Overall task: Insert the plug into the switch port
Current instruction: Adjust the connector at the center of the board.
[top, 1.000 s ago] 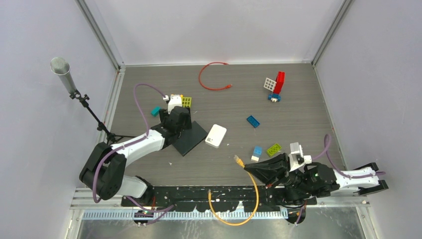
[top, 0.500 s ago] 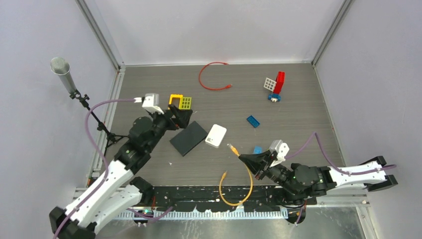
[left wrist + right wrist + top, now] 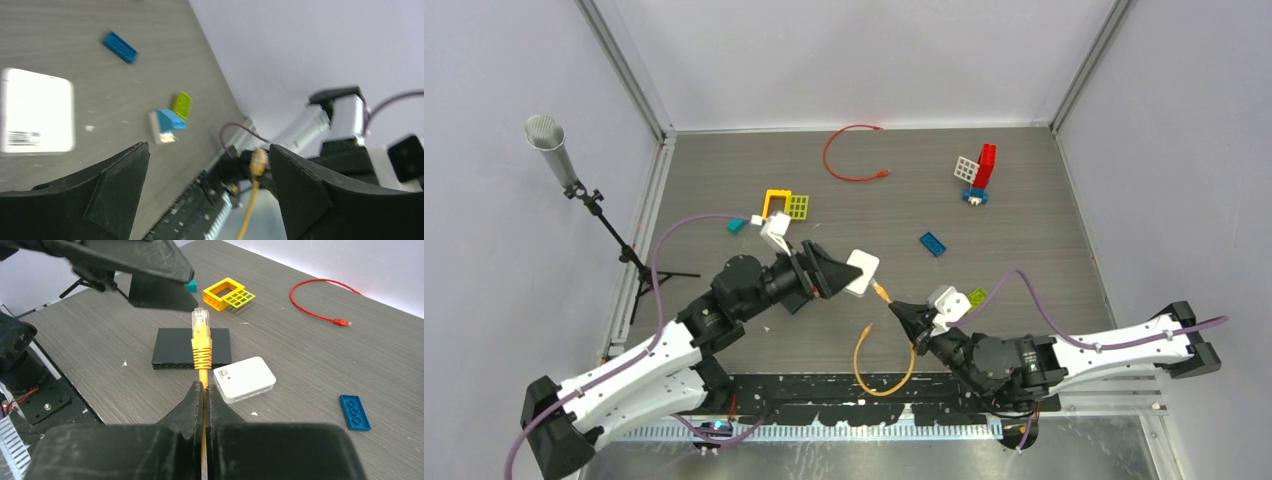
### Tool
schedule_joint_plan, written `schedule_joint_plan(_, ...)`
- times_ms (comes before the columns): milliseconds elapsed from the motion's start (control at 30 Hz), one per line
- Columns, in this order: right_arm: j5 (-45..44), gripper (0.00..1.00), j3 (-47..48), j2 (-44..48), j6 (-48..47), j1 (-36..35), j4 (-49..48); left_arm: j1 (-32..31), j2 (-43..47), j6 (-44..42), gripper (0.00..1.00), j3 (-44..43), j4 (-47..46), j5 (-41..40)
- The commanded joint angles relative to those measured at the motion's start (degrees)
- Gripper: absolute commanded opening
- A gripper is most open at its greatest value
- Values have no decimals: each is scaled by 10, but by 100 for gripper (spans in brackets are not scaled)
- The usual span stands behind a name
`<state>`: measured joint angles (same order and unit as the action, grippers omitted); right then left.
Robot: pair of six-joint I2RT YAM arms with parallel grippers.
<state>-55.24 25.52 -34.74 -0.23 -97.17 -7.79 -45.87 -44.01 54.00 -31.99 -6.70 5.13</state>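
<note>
My right gripper (image 3: 205, 386) is shut on the yellow cable just behind its plug (image 3: 201, 335), and the plug sticks out ahead, pointing at the black switch (image 3: 172, 347) on the table. From above, the plug (image 3: 879, 291) hangs just right of the white box (image 3: 864, 266), with the right gripper (image 3: 902, 312) behind it. My left gripper (image 3: 849, 272) stands open and empty over the white box's left edge. The left arm hides the switch from above. In the left wrist view, the left gripper (image 3: 208, 150) frames the plug (image 3: 258, 161).
The yellow cable's slack (image 3: 874, 370) loops over the near edge. A red cable (image 3: 849, 155), a yellow frame brick (image 3: 786, 204), a blue brick (image 3: 932, 243), a green brick (image 3: 976, 296) and a red-and-white brick stack (image 3: 979, 170) lie around. A microphone stand (image 3: 574, 180) rises at left.
The left arm swung right, off the switch, to the white box, and its jaws opened wider. The right arm carried the plug left and farther onto the table, toward the white box.
</note>
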Motion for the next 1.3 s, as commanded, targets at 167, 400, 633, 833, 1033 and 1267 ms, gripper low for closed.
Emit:
schedule_joint_plan(167,-12,0,42,-50,1,6,-81,-137,2,11,93,4,-128,-96)
schedule_joint_plan(400,20,0,27,-26,2,7,-109,-184,-44,-3,83,10,-154,-93)
schedule_joint_plan(633,37,1,15,-3,26,7,-106,-197,-67,-6,55,12,-184,-94)
schedule_joint_plan(833,44,0,11,4,38,7,-94,-199,-67,-5,29,8,-184,-97)
schedule_joint_plan(1033,58,5,13,10,59,7,-66,-198,-61,-10,0,14,-184,-97)
schedule_joint_plan(1267,69,56,29,46,145,7,49,-198,-7,-64,0,58,-207,-100)
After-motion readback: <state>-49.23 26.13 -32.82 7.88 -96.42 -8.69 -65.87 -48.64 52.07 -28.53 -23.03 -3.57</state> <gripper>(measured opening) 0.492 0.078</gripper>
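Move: The plug, still pinched by its cable in the right gripper, lies about 5 cm back and 7 cm to the right of the left gripper, nearly level with it; from the right gripper it is roughly 3 cm ahead and 3 cm left. On the table some 22 cm below the left gripper, the white box is about 8 cm ahead and 1 cm right, and the black box 7 cm ahead and 12 cm left. Bring the open left gripper back and to the right, about 6 cm each way, turning it some 10 degrees clockwise, until the plug sits between its fingertips, then shut them to pinch it by the boot. Meanwhile ease the right gripper a little up and left, rolling it slightly, and once the left has closed, open the right to about half to let go of the cable. ##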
